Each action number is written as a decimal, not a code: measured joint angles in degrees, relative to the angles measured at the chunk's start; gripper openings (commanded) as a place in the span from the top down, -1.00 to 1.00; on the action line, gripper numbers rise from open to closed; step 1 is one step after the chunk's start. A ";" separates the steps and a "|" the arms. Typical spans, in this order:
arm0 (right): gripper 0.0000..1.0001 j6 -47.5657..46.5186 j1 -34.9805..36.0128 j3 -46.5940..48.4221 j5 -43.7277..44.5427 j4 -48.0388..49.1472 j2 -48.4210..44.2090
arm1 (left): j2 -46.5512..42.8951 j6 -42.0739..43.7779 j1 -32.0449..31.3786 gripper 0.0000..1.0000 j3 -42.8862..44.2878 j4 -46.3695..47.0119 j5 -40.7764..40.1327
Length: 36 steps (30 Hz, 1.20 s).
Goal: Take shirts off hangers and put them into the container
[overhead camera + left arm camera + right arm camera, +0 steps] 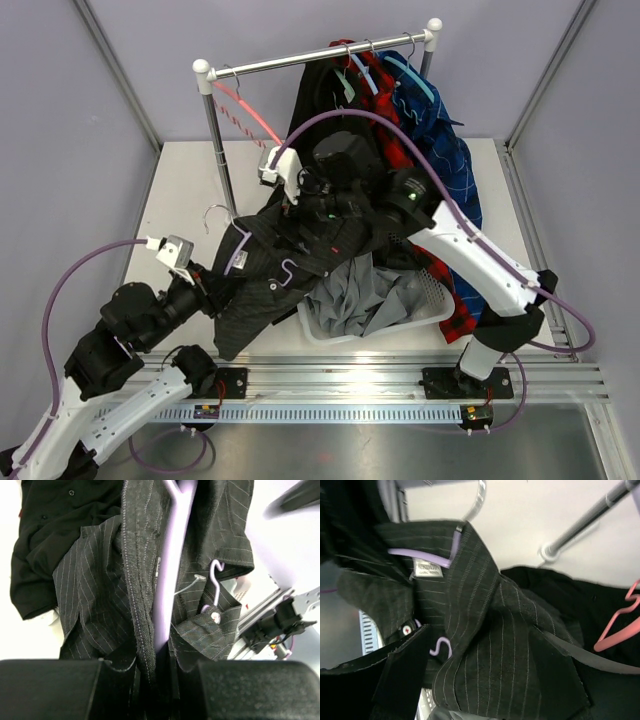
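A dark charcoal pinstriped shirt (270,270) on a purple hanger (240,250) is held up above the table by my left gripper, its lower part draped over the container (322,336). My left gripper (210,287) is shut on the purple hanger's arm (170,580) together with a seam of the shirt (100,595). My right gripper (312,202) hovers over the shirt's upper part, open. In the right wrist view its fingers (402,675) stand wide apart with pinstriped cloth (505,645) between them. A grey shirt (365,300) lies in the white container.
The white-and-steel rail (320,58) stands at the back. A bare pink hanger (250,115) hangs at its left. At its right hang a black shirt (320,100), a red plaid shirt (388,135) and a blue plaid shirt (448,155).
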 measured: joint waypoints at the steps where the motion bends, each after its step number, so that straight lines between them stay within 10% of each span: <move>1: -0.67 1.11 0.33 -0.98 1.70 0.59 0.81 | 0.00 -0.76 0.02 1.00 0.00 0.26 -0.04; 7: -0.43 5.70 0.59 -2.89 9.07 1.51 3.41 | -0.63 -2.80 0.09 1.00 0.00 1.31 -0.74; 15: 0.99 8.04 2.34 -1.16 9.42 2.97 4.94 | -1.16 -3.13 0.00 1.00 0.00 1.84 -0.50; 36: 1.00 3.78 6.45 19.65 -11.06 -0.39 11.91 | -0.98 4.55 -0.04 1.00 -8.15 10.88 2.01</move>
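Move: The open right hand is over the black pinstriped shirt; the fold it goes for lies about 2 cm ahead, 3 cm left and 4 cm below. The purple hanger, held by the left hand, is some 7 cm back, 7 cm left and 8 cm below the right hand; the container is about 12 cm back, 16 cm right and 30 cm below. From the left hand the fold lies roughly 10 cm ahead, 6 cm right and 6 cm higher. Right hand dips 5 cm forward-down, shuts on the pinstriped shirt, then draws 13 cm back, up and left. ##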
